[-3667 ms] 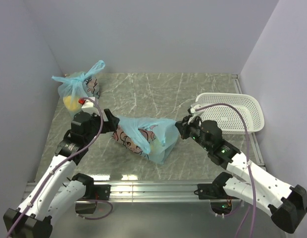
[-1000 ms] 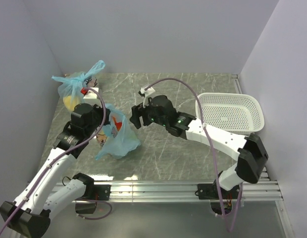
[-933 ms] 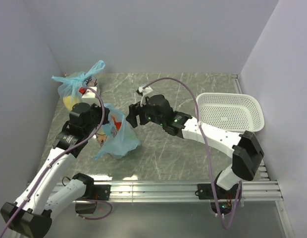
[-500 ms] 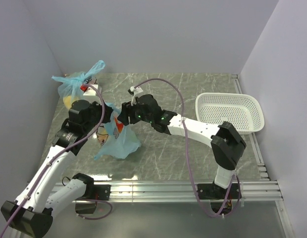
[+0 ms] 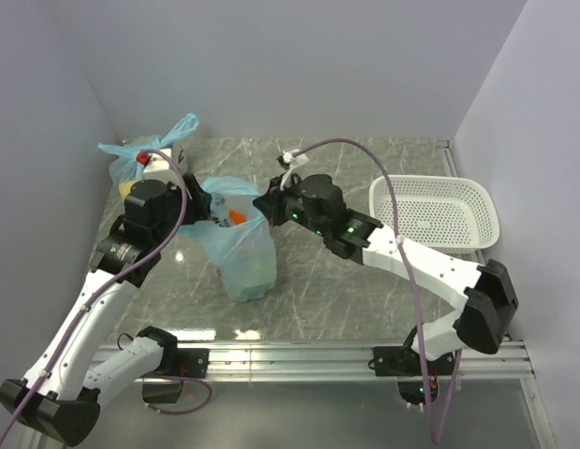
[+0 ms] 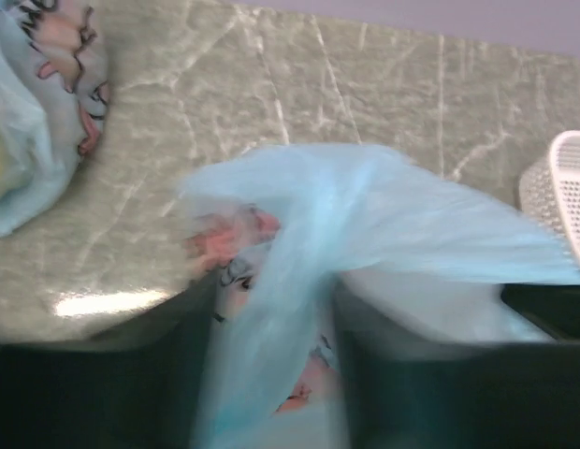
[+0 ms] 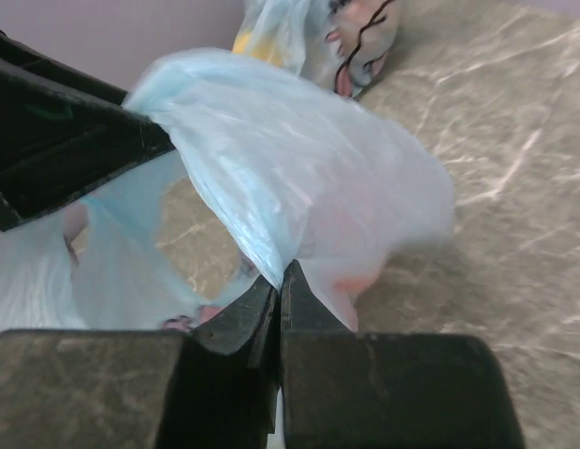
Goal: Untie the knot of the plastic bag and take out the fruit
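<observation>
The light-blue plastic bag [image 5: 241, 254] stands tall at the table's middle, its top stretched between both grippers. My right gripper [image 5: 265, 208] is shut on a fold of the bag's film [image 7: 271, 187], pinched at the fingertips [image 7: 281, 271]. My left gripper [image 5: 204, 208] is at the bag's left top; its jaws stand apart with film [image 6: 299, 281] running through the gap. An orange fruit [image 5: 236, 218] shows at the bag's mouth; the other fruit is hidden by the film. The knot is not in view.
A second blue bag [image 5: 145, 161] with a yellow lump sits at the back left corner, near my left arm. A white perforated basket [image 5: 435, 213] stands at the right. Walls close in the table on three sides.
My right gripper reached the bag's top, shut on its film and pulled right. The left jaws have parted. The bag now stands taller and wider at the top.
</observation>
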{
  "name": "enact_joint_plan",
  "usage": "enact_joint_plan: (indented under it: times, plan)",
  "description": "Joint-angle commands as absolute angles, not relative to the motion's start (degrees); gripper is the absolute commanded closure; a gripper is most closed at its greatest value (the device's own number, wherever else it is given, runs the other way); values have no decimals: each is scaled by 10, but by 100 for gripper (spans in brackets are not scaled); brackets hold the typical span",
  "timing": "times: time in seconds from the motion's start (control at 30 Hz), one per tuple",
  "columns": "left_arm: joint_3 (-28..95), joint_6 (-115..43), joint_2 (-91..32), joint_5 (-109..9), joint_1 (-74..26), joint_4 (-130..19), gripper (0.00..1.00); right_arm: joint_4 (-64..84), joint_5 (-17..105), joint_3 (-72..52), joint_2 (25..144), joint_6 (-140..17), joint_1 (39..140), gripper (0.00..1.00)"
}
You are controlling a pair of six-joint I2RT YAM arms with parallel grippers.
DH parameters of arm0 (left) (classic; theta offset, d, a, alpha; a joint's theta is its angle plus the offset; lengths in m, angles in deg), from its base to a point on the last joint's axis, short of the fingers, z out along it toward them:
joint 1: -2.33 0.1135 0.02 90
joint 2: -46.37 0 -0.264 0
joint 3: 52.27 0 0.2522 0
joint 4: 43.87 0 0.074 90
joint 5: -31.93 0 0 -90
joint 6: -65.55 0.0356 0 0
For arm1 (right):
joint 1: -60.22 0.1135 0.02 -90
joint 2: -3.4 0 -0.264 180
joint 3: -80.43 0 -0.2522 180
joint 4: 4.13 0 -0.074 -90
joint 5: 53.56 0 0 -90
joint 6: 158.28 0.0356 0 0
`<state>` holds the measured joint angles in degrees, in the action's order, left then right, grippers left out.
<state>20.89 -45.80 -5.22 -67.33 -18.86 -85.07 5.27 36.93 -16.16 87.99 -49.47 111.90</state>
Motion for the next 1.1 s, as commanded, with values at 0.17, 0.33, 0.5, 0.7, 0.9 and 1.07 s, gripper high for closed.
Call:
enact_joint_plan:
  times: [0.17, 0.33, 0.5, 0.7, 0.9, 1.07]
  plan:
    - [183, -559, 6, -631, -178, -778, 1, 63, 336, -212, 849, -515, 1104, 100]
    - [129, -615, 40, -585, -181, -790, 1, 40, 332, -231, 839, -517, 1103, 100]
    - [46, -686, 75, -575, -188, -751, 2, 23, 336, -253, 829, -514, 1103, 100]
    - [-3, -718, 29, -542, -210, -670, 6, -15, 321, -311, 802, -509, 1100, 100]
    - [10, -721, -34, -560, -265, -615, 5, -71, 295, -425, 750, -429, 1049, 100]
    - [23, -710, -94, -579, -315, -590, 5, -96, 322, -475, 740, -431, 1042, 100]
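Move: The opened bag hangs from the right gripper's shut fingers, its left rim just coming loose between the left fingers. Its middle is about 8 cm right, 1 cm back and 12 cm below the left hand, or 4 cm left, 2 cm back and 12 cm below the right. The orange fruit in its mouth lies roughly 7 cm right, 3 cm ahead and 10 cm below the left hand; the tied bag sits some 24 cm left, 20 cm ahead and 22 cm below that hand. Finish opening the left gripper to let the rim go, lift it a little, draw it back some 3 cm, then sink and sweep it right about 10 cm after the bag, its left side rolling down some 25 degrees, jaws wide. Meanwhile keep the right fingers pinched on the other rim and carry the bag down and to the right, turning clockwise. ##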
